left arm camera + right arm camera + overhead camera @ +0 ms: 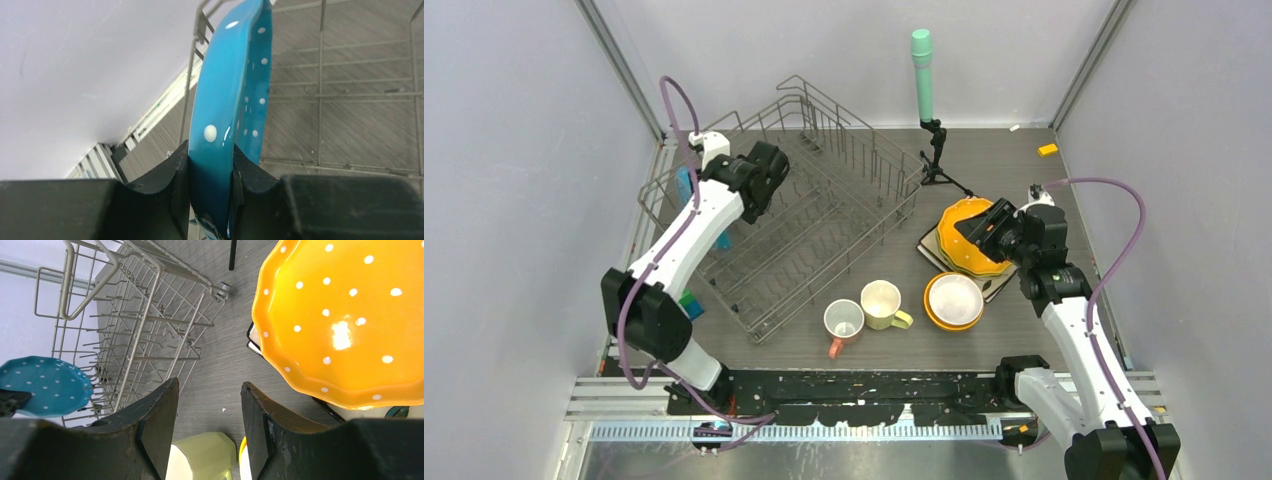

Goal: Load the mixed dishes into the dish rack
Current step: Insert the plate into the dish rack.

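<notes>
My left gripper [210, 150] is shut on the rim of a blue dotted plate [230, 95], held on edge at the left end of the dish rack [814, 215]. The arm hides most of that plate [686, 186] from above. I cannot tell whether it rests on the wires. My right gripper [210, 390] hangs open and empty beside the orange dotted plate [345, 315], which lies on a square plate [931, 250]. In front of the rack stand a white mug with a pink handle [843, 322], a pale-yellow mug [881, 303] and a white bowl [955, 298] nested in an orange bowl [929, 305].
A green-topped cylinder on a black tripod [922, 70] stands behind the rack's right corner. A small blue-green box [690, 303] lies by the left arm's base. A small orange piece [1048, 150] sits at the far right. Grey walls close in both sides.
</notes>
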Robot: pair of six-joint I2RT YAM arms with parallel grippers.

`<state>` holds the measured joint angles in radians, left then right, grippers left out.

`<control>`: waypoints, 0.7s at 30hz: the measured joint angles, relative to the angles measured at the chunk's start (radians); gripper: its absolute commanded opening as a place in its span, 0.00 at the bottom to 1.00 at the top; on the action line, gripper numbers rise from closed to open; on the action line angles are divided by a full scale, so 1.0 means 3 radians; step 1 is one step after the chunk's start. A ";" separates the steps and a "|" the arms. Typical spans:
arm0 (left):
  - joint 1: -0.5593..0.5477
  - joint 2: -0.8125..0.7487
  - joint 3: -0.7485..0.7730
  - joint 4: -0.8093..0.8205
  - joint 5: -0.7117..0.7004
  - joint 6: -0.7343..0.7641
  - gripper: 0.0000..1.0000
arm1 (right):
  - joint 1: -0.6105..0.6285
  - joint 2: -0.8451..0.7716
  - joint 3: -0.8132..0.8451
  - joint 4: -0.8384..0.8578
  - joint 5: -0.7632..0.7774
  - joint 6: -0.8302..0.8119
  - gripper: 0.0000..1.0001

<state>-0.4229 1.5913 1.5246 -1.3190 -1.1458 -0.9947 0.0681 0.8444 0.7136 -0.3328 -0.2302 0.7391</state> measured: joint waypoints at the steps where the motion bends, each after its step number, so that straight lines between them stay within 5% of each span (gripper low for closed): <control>1: 0.0000 -0.0041 0.0052 0.0046 0.0029 0.0093 0.00 | 0.0000 0.0000 -0.0019 0.0008 -0.0006 0.0005 0.55; 10: 0.0006 -0.0482 0.0347 0.0029 -0.0025 0.0398 0.00 | 0.0000 0.0041 -0.0033 0.0022 -0.0025 -0.0042 0.55; 21: 0.0006 -0.0024 0.0577 -0.0595 -0.0090 0.0000 0.00 | 0.0000 0.0284 -0.0033 0.0034 -0.0060 -0.0193 0.55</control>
<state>-0.4210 1.5841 1.6978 -1.4975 -1.1728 -0.9947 0.0681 0.9295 0.7036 -0.3225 -0.2481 0.6811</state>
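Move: Just beyond and below the left hand, which still holds the blue plate by its rim, lies the plate's place at the left end of the dish rack, about 3 cm ahead, 4 cm left and 11 cm below. The rack's left corner is some 12 cm left and 4 cm ahead; the green-blue box lies about 16 cm back, 4 cm left. From the right hand, the plate's place is roughly 52 cm left and 5 cm ahead. Lifting the gripped blue plate about 7 cm up, away from the left end of the dish rack, the left hand drifts slightly back, then turns down and sinks again by some 2 cm towards the rack. The wrist rocks about 8 degrees and comes back; the fingers keep their hold. The empty, part-open right hand sinks 2–3 cm beside the orange plate. ##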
